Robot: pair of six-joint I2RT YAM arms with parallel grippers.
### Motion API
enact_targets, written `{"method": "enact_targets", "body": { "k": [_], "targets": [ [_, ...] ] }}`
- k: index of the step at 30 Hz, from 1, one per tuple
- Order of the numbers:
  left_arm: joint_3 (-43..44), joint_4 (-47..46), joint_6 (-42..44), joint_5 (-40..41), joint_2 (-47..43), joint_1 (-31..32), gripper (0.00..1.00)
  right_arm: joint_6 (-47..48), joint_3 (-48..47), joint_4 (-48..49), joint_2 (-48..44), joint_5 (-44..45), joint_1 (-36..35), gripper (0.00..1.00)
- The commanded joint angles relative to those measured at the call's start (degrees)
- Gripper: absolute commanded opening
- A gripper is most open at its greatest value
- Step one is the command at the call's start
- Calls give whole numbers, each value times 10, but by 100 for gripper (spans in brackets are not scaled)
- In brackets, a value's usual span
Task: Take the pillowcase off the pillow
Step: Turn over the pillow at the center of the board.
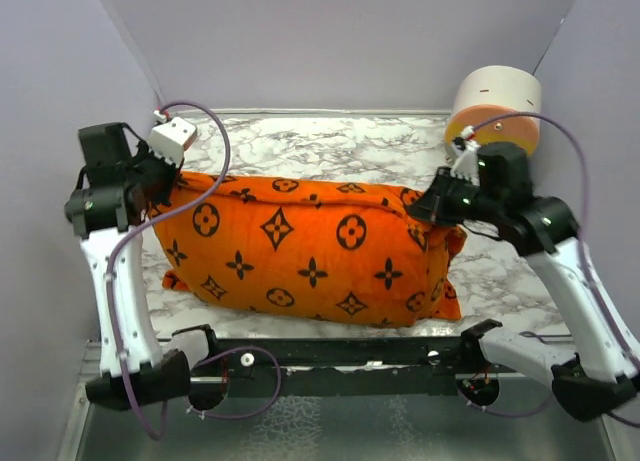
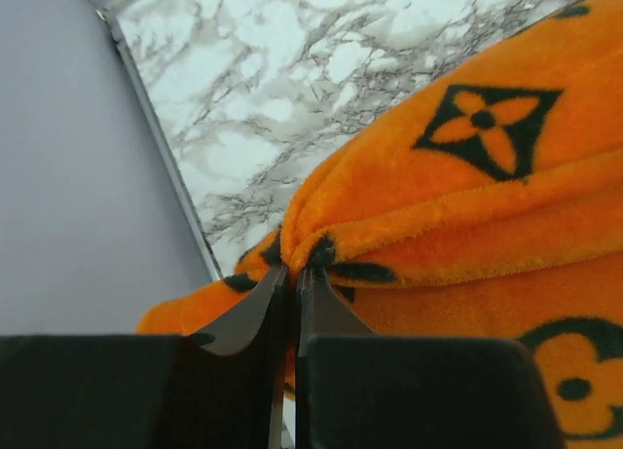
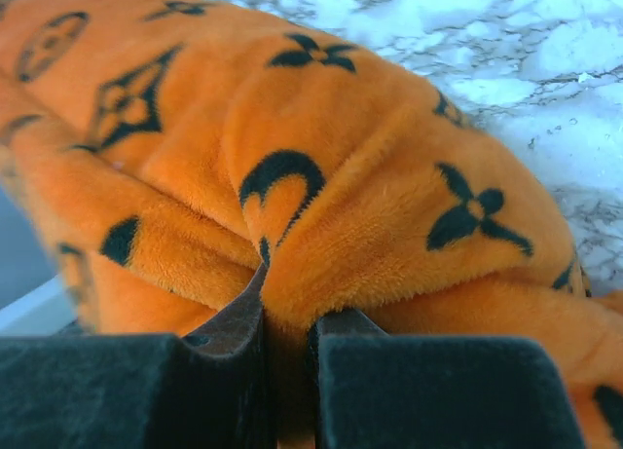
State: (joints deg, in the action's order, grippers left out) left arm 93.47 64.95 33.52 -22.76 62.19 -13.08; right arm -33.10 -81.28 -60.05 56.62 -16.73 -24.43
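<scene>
The orange plush pillowcase with black flower and diamond marks is held up over the marble table, stuffed full. The pillow inside is hidden by it. My left gripper is at the case's upper-left corner. In the left wrist view the left gripper is shut on a pinch of the orange pillowcase. My right gripper is at the upper-right end. In the right wrist view the right gripper is shut on a thick fold of the pillowcase.
A white, orange and yellow round cylinder stands at the back right, close behind the right arm. Lilac walls close in the marble table at the back and both sides. A black rail runs along the near edge.
</scene>
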Motion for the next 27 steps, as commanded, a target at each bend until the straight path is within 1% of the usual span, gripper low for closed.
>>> {"method": "enact_targets", "body": {
  "k": [1, 3, 4, 5, 7, 8, 9, 10, 12, 13, 14, 15, 16, 17, 18, 20, 22, 27],
  "targets": [
    [-84, -213, -31, 71, 64, 30, 0, -15, 63, 206, 104, 25, 1, 1],
    [-82, -256, -40, 138, 110, 67, 0, -14, 28, 221, 174, 30, 1, 1],
    [-76, -277, -44, 162, 133, 78, 0, -12, -2, 221, 209, 35, 1, 4],
    [-67, -300, -50, 185, 153, 89, 0, -7, -33, 220, 245, 41, 1, 11],
    [-39, -337, -62, 222, 204, 102, 0, 4, -99, 213, 308, 61, 2, 20],
    [-18, -346, -69, 238, 224, 103, 0, 12, -138, 205, 338, 71, 2, 27],
    [7, -349, -76, 249, 247, 104, 5, 20, -175, 194, 366, 83, 3, 34],
    [39, -344, -81, 258, 269, 105, 17, 28, -219, 179, 394, 96, 4, 40],
    [105, -322, -82, 269, 312, 104, 48, 39, -300, 153, 437, 122, 9, 52],
    [139, -311, -83, 273, 327, 104, 59, 45, -337, 142, 453, 135, 10, 58],
    [176, -301, -84, 275, 340, 104, 65, 49, -367, 133, 466, 152, 12, 65],
    [198, -289, -85, 272, 345, 104, 77, 53, -389, 128, 474, 164, 12, 71],
    [216, -277, -84, 263, 346, 104, 87, 56, -400, 128, 476, 177, 12, 75],
    [229, -260, -83, 249, 347, 105, 95, 59, -401, 131, 474, 185, 13, 78],
    [238, -244, -80, 232, 347, 105, 99, 62, -392, 137, 468, 191, 14, 79],
    [233, -219, -73, 203, 342, 109, 99, 62, -343, 160, 448, 201, 14, 81],
    [205, -208, -65, 182, 324, 116, 99, 59, -288, 180, 425, 212, 15, 83],
    [99, -185, -48, 122, 267, 160, 99, 39, -164, 223, 364, 201, 19, 85]
  ]
}}
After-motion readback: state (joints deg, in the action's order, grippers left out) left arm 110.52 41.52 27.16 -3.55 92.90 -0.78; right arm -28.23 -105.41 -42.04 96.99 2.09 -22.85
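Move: The pillow hangs between my two hands, pinched by its upper corners. Its middle is about 8 cm back, 25 cm right and 18 cm below my left hand, or 2 cm back, 20 cm left and 15 cm below my right. The open far part of the board is some 20 cm ahead, 22 cm right and 34 cm below my left hand, and 27 cm ahead, 22 cm left and 30 cm below my right. The white round box is 30 cm ahead, 21 cm right and 22 cm below the right. With both hands I fling the pillow forward over the board towards its far edge, about 23 cm with my left hand and 26 cm with my right, dipping 7 or 8 cm on the way. While still going forward I open both grippers wide and let go of the corners, rise again, then ease back a few centimetres. ##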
